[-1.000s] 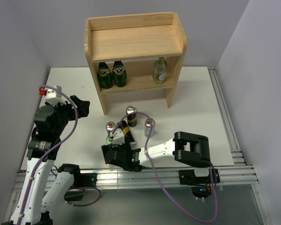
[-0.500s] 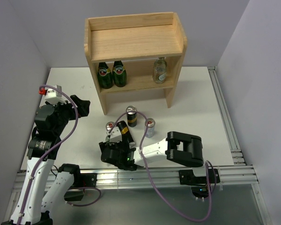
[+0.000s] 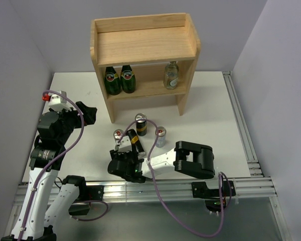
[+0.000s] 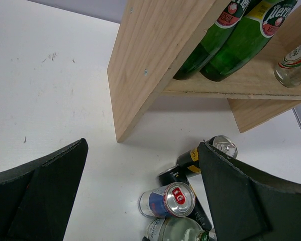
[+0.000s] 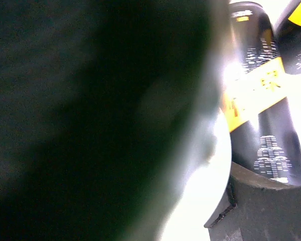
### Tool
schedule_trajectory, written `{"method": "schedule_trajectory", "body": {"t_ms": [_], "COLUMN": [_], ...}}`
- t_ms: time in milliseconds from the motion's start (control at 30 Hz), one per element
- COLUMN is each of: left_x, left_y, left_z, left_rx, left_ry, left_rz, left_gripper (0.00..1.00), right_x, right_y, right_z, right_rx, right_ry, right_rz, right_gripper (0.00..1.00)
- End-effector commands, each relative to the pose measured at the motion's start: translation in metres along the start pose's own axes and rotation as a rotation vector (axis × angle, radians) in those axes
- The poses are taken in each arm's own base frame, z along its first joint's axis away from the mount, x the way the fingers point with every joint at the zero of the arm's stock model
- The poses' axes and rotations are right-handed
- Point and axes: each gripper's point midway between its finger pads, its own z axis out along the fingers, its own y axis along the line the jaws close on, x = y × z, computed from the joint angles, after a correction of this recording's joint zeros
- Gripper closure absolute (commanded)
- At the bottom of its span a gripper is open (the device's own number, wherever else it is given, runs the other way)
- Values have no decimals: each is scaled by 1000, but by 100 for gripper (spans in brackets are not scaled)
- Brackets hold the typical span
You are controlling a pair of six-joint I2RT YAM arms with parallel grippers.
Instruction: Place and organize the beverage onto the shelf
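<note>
The wooden shelf (image 3: 145, 45) stands at the back; its lower tier holds two green bottles (image 3: 119, 80) and a clear glass bottle (image 3: 171, 75). On the table in front are an upright black-and-gold can (image 3: 141, 124), two blue-and-silver cans (image 3: 119, 135) (image 3: 160, 136) and a black-and-gold can lying down (image 3: 133, 140). My right gripper (image 3: 121, 153) is shut on a second clear glass bottle (image 3: 122, 144), which fills the right wrist view as a blur (image 5: 140, 125). My left gripper (image 3: 85, 114) hangs open at the left, holding nothing.
In the left wrist view the shelf's side panel (image 4: 150, 60) rises just ahead, with the can cluster (image 4: 170, 200) low between my fingers. The lying can (image 5: 263, 100) rests right beside the held bottle. Grey walls close in the table on both sides.
My right arm slid forward onto the clear bottle, and its jaws closed around it. The left arm has not moved.
</note>
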Motion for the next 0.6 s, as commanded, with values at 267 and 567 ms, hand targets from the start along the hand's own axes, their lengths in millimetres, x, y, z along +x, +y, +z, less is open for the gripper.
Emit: {"method": "schedule_trajectory", "body": {"t_ms": [267, 567], "left_x": [-10, -13], "left_y": [-5, -4], "left_z": [0, -3], "left_rx": [27, 22], "left_ry": [-39, -51], "left_rz": [23, 24], "left_gripper": [1, 1], "right_x": [-54, -152], "right_y": [-14, -29], "right_z": [-53, -117], "right_rx": [7, -37], "right_ry": [-67, -188], "right_rz": [81, 109], "right_gripper": [100, 100]}}
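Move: The right hand already grips the clear bottle that stands on the table; the free shelf spot it would suit, between the green bottles and the placed clear bottle, lies about 23 cm ahead, 12 cm right and 18 cm up. Near the hand, the blue can stands some 6 cm ahead and 2 cm left, the lying black can 5 cm ahead and 5 cm right. That shelf spot is roughly 15 cm ahead of the left hand, 20 cm right and 7 cm lower. Low at first, then steeply upward, the right hand takes the gripped clear bottle off the table: it slides right and back by some 4 cm each, away from the blue can, then climbs to about 10 cm above where it began. The fingers keep their hold, and the wrist hardly turns. ##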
